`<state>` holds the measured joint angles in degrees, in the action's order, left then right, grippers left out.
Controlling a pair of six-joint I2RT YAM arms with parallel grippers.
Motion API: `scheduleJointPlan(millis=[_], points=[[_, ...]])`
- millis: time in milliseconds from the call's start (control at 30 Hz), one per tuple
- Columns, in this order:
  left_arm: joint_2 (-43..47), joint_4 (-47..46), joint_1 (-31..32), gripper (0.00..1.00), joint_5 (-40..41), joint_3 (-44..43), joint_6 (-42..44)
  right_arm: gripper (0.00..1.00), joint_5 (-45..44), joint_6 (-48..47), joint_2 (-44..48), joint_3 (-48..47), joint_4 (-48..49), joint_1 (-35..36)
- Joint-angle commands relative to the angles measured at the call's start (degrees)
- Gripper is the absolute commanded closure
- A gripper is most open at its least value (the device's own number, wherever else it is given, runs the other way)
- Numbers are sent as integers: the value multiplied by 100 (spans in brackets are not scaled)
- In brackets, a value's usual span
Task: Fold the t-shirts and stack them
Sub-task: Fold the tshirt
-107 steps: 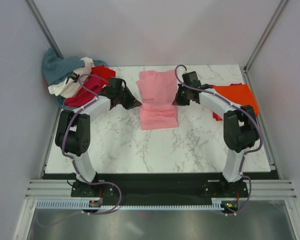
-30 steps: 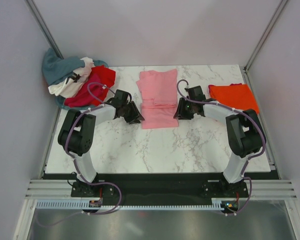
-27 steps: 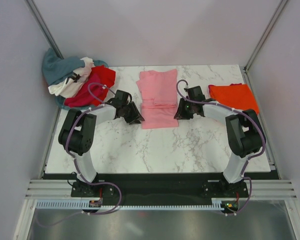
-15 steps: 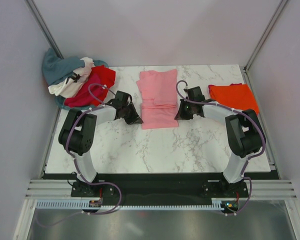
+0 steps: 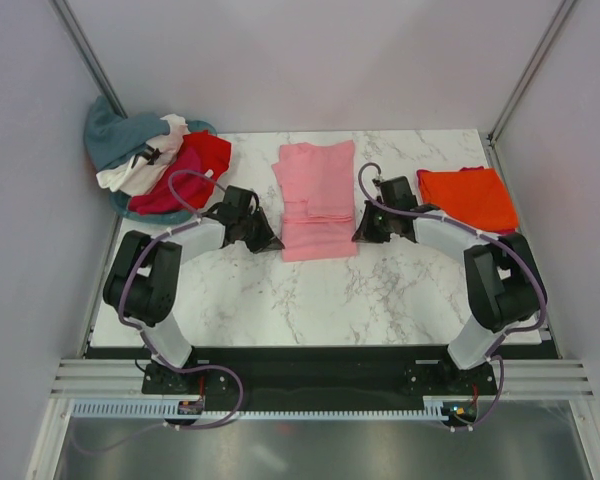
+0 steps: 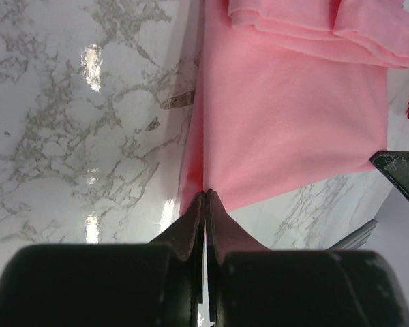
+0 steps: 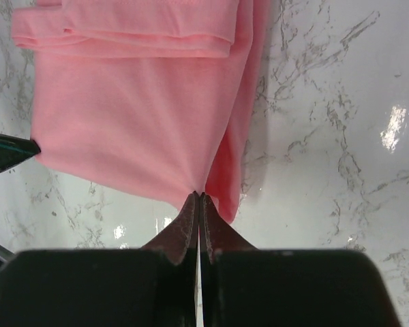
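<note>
A light pink t-shirt [image 5: 317, 200], partly folded, lies in the middle of the marble table. My left gripper [image 5: 273, 243] is shut on its near left corner; the left wrist view shows the pink cloth [image 6: 286, 116] pinched at the fingertips. My right gripper [image 5: 359, 236] is shut on its near right corner, and the right wrist view shows the cloth [image 7: 136, 116] lifted a little off the table there. A folded bright orange t-shirt [image 5: 467, 197] lies at the right. A heap of teal-grey, white, magenta and red t-shirts [image 5: 150, 165] sits at the back left.
The marble table [image 5: 320, 300] has grey walls close on the left, back and right. The black rail with the arm bases runs along the near edge [image 5: 320, 365].
Both grippers have dropped from the shirt's middle to its near corners over the last seconds and closed on them. In the last half second the arms shifted slightly toward me.
</note>
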<state>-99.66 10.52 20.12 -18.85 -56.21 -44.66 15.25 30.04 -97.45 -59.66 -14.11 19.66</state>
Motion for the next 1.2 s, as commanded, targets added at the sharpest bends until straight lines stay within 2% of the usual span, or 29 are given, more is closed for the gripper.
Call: scheduleJointPlan(millis=[0,367,433,467,500,567,600,767,1167], points=[[341,-112,18,98,-145,136,133,100,40,45,331,147,110,3],[439,-331,115,98,-163,839,116,100,75,291,411,1184,601,99],[377,-384,124,96,-171,918,107,95,119,344,367,1377,707,108],[377,-402,124,92,-163,918,116,80,128,379,402,1421,812,108],[386,-393,124,89,-171,918,125,72,119,397,446,1457,839,108],[508,-402,124,83,-163,936,160,64,84,406,586,1571,892,108],[587,-393,124,77,-110,962,177,62,49,415,743,1606,892,99],[878,-393,141,62,-92,1059,204,60,110,450,903,1642,866,126],[641,-402,343,60,-119,1085,90,61,-39,599,534,1703,963,372]])
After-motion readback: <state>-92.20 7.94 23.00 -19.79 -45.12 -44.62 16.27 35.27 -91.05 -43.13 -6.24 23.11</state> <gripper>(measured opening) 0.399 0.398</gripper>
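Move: Both hands already pinch the folded pink t-shirt by its near corners, a few centimetres off the table. The left hand's laying spot is about 5 cm back and 2 cm below, the right's about 6 cm back and 4 cm below. The shirt's middle is some 11 cm ahead and 9 cm right of the left hand, 10 cm ahead and 9 cm left of the right. The orange stack lies about 27 cm right and 9 cm ahead of the right hand. Keeping their pinch on the two near corners, both hands pull the t-shirt back towards the robot, about 5 cm, sinking to the table along the way. There both open and let go of the cloth; the left rises a centimetre or so and dips again, the right barely rises, and both ease slightly farther back, open fingers about the corners. ##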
